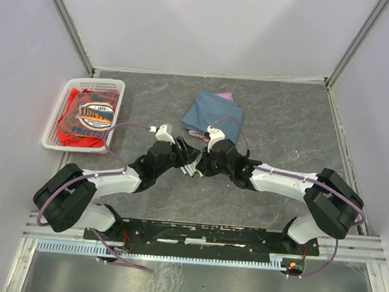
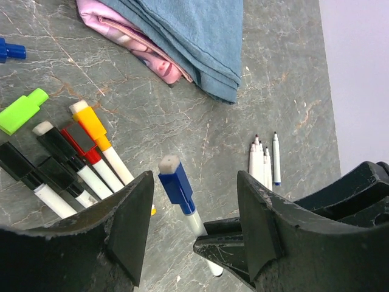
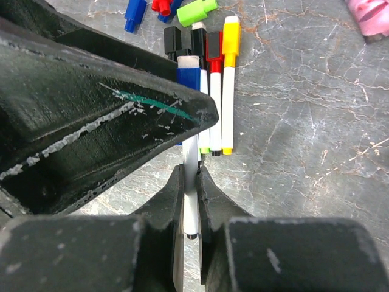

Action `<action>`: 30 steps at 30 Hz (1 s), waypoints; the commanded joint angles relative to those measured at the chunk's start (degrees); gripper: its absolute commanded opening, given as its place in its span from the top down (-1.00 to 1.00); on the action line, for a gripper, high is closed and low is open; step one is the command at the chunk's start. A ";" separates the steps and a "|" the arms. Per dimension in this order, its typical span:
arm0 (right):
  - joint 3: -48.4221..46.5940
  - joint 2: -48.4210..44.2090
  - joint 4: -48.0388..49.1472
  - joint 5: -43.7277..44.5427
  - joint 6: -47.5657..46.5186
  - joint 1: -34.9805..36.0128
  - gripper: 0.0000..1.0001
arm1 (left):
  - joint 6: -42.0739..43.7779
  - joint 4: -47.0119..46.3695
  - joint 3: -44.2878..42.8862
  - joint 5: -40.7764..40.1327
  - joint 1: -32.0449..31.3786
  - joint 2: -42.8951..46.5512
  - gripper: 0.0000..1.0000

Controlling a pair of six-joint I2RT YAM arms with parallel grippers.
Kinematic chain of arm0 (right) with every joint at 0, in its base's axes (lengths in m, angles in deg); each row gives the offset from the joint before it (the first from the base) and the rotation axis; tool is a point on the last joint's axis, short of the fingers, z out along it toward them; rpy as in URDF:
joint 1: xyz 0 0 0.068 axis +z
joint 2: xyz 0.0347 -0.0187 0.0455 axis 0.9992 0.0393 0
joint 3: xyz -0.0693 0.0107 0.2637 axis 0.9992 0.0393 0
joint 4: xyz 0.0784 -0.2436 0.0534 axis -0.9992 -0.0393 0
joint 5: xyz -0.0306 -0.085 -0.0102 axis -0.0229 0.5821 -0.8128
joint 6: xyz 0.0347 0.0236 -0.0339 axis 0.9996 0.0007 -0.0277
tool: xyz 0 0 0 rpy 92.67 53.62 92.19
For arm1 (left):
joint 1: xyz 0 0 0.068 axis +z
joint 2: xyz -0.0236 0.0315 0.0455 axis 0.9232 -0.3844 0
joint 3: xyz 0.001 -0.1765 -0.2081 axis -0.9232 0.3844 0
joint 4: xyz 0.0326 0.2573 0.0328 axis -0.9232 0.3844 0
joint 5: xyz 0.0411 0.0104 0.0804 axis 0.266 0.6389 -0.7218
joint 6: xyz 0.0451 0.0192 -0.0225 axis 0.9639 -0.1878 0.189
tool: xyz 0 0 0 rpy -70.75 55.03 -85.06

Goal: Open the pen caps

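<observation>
My right gripper (image 3: 191,176) is shut on the white barrel of a pen (image 3: 191,207) and holds it above the table. The pen's blue cap (image 2: 176,182) sticks out between the jaws of my left gripper (image 2: 194,194), which is open, with a gap on each side of the cap. The two grippers meet at mid-table (image 1: 193,162). Capped pens in yellow (image 2: 91,125), red (image 2: 79,140) and black (image 2: 55,143) lie side by side on the table. Loose caps lie near them, a green cap (image 2: 21,111) and a blue cap (image 2: 9,50). Several uncapped pens (image 2: 262,161) lie together to the right.
A folded blue cloth (image 1: 213,117) with something pink (image 2: 127,36) under it lies just beyond the grippers. A white basket (image 1: 83,111) holding red clothing stands at the far left. Walls close in the table on three sides.
</observation>
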 commanded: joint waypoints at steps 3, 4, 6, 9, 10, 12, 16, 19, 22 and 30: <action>0.91 -2.43 4.36 -1.88 1.23 0.26 0.98 | -3.33 -5.42 1.13 0.67 0.73 0.10 -0.22; 1.02 -2.56 4.58 -1.97 1.33 0.30 0.98 | -3.68 -5.82 1.39 0.70 0.78 0.10 -0.20; 1.35 -2.79 5.02 -2.13 1.63 0.30 0.98 | -4.15 -6.57 1.77 1.08 1.01 -0.09 -0.18; 1.65 -3.16 5.60 -2.33 1.70 0.30 0.98 | -4.74 -7.42 1.82 2.06 1.33 -0.61 -0.15; 1.73 -3.20 5.63 -2.43 1.73 0.30 0.98 | -4.99 -7.66 1.94 2.25 1.46 -0.71 -0.14; 1.75 -3.32 5.65 -2.69 1.78 0.30 0.98 | -5.64 -8.82 2.48 2.50 1.65 -0.85 -0.09; 1.93 -3.29 6.06 -3.25 1.89 0.30 0.98 | -6.77 -10.64 3.14 3.22 2.19 -1.08 0.06; 2.01 -3.26 6.54 -3.49 2.22 0.30 0.98 | -7.39 -11.39 3.29 3.82 2.47 -1.36 0.16; 2.15 -3.45 6.71 -3.45 2.26 0.29 0.98 | -8.00 -12.39 3.81 4.24 2.64 -1.42 0.30; 2.79 -3.80 6.70 -2.81 2.18 0.30 0.98 | -8.81 -16.09 5.19 5.12 3.06 -1.28 0.94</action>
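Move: The blue cap on the pen held by the right hand is already almost between the open left fingers, about 1 cm ahead of the left hand point and 1 cm below it. From the right hand, the blue cap is roughly 3 cm ahead, 2 cm left and 3 cm higher. On the table some 8 cm below the left hand lie the yellow marker, 5 cm ahead and 3 cm left, the red marker, 5 cm ahead and 5 cm left, and the loose green cap, 10 cm ahead and 8 cm left. The left hand stays in place and rolls its left side down by about 10 degrees while its fingers close from well open to nearly shut, pinching the blue cap from both sides. The right hand keeps its grip on the white barrel and eases the pen some 1.5 cm up, back and slightly left, bringing the cap in between the left fingertips, then it almost stops. ##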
